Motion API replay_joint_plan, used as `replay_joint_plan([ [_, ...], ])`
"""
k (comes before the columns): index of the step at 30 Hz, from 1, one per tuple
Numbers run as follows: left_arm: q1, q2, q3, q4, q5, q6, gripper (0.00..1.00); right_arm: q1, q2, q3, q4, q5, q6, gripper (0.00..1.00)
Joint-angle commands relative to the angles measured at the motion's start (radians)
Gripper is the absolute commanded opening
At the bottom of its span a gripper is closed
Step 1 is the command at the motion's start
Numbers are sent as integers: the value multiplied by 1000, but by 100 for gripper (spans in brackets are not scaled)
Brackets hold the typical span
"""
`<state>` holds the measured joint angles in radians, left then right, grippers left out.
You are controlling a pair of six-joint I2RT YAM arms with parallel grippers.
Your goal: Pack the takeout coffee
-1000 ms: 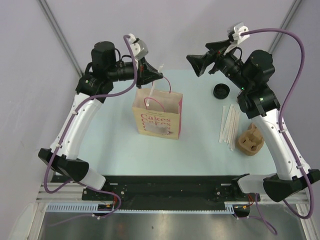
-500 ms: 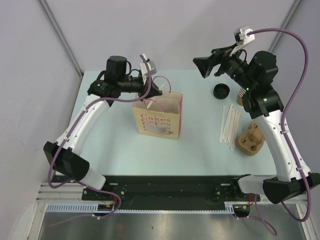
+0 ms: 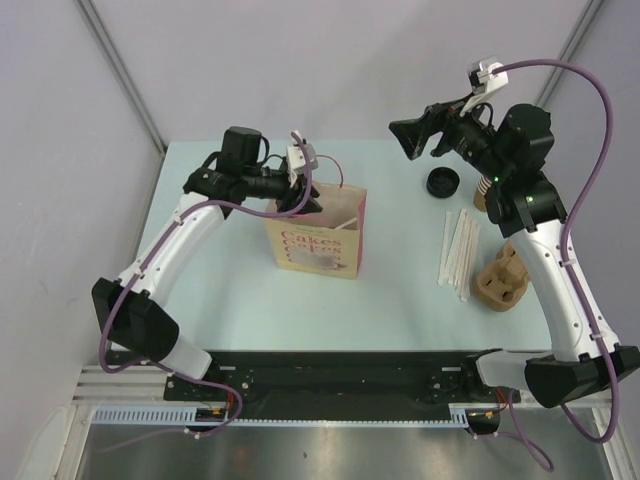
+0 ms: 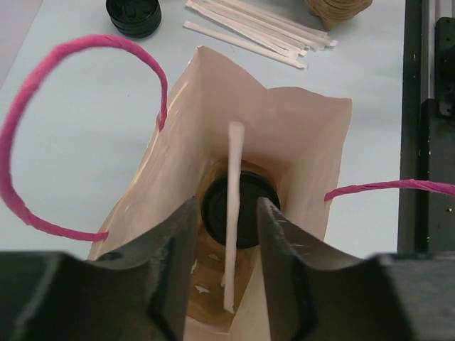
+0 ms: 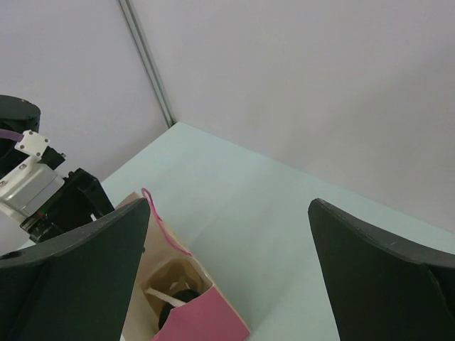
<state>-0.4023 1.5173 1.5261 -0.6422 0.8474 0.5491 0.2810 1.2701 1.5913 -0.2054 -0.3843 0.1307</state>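
Note:
The takeout coffee stands inside the paper gift bag, and only its black lid shows from above; the right wrist view also catches the coffee lid. A white wrapped straw leans in the bag across the lid. My left gripper hovers over the bag mouth. Its jaws stand apart on either side of the straw and do not touch it. My right gripper hangs high at the back right, open and empty.
A loose black lid lies at the back right, with several wrapped straws in front of it and a brown pulp cup carrier beside them. The bag's pink cord handles arch outward on both sides.
My left gripper moved down over the bag mouth with the straw, then its jaws parted and the straw now rests in the bag. The right arm shifted slightly.

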Motion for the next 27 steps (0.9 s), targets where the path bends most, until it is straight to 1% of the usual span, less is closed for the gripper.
replay_joint_plan([
  [1, 6, -29, 57, -13, 10, 31, 48, -11, -2, -4, 20, -19, 0, 100],
  [5, 10, -37, 101, -4, -14, -15, 59, -14, 17, -7, 24, -25, 0, 100],
  [7, 16, -45, 114, 15, -19, -47, 61, -19, 21, -10, 27, -30, 3, 100],
  [10, 54, -66, 131, 59, -13, -119, 66, -26, 37, -10, 35, -36, 12, 100],
  [12, 71, -74, 157, 82, -18, -162, 67, -35, 49, -10, 41, -45, 20, 100],
  [15, 123, -72, 203, 110, -2, -244, 69, -40, 64, -8, 54, -51, 27, 100],
  [18, 190, -81, 230, 157, 5, -362, 74, -49, 78, -7, 57, -53, 35, 100],
  [19, 227, -86, 235, 164, 2, -386, 80, -55, 87, -7, 57, -51, 37, 100],
  [20, 244, -91, 238, 177, -36, -437, 84, -54, 92, -7, 51, -48, 35, 100],
  [21, 262, -100, 240, 179, -42, -458, 88, -57, 98, -7, 44, -47, 35, 99],
  [22, 304, -98, 247, 176, -47, -474, 99, -68, 110, -7, 40, -44, 37, 100],
  [25, 380, -91, 267, 116, -86, -508, 100, -78, 135, -8, 14, -38, 37, 100],
  [26, 397, -88, 272, 67, -117, -512, 99, -89, 143, -8, 0, -34, 41, 100],
  [27, 443, -85, 275, 46, -123, -512, 100, -95, 147, -7, -6, -34, 44, 99],
])
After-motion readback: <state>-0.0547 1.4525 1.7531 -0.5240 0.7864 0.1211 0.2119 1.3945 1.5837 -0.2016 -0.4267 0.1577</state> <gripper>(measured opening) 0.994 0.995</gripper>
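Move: The left hand is in the mouth of the Cakes bag, between its two pink handles, with the bag's middle about 2 cm to its right, 1 cm back and 12 cm below. The loose straw's middle lies some 4 cm right, 2 cm back and 7 cm below. The black lids are about 27 cm right, 15 cm ahead and 20 cm below. From the right hand, the bag is some 15 cm left, 5 cm back and 31 cm below. Up out of the bag's mouth first, then swinging left and forward away from it, the left hand climbs about 13 cm, speeding up, as its half-open fingers spread fully and turn some 30 degrees counter-clockwise, tips lifting. The empty, open right hand eases about 5 cm forward and as far down, tilting slightly downward. ##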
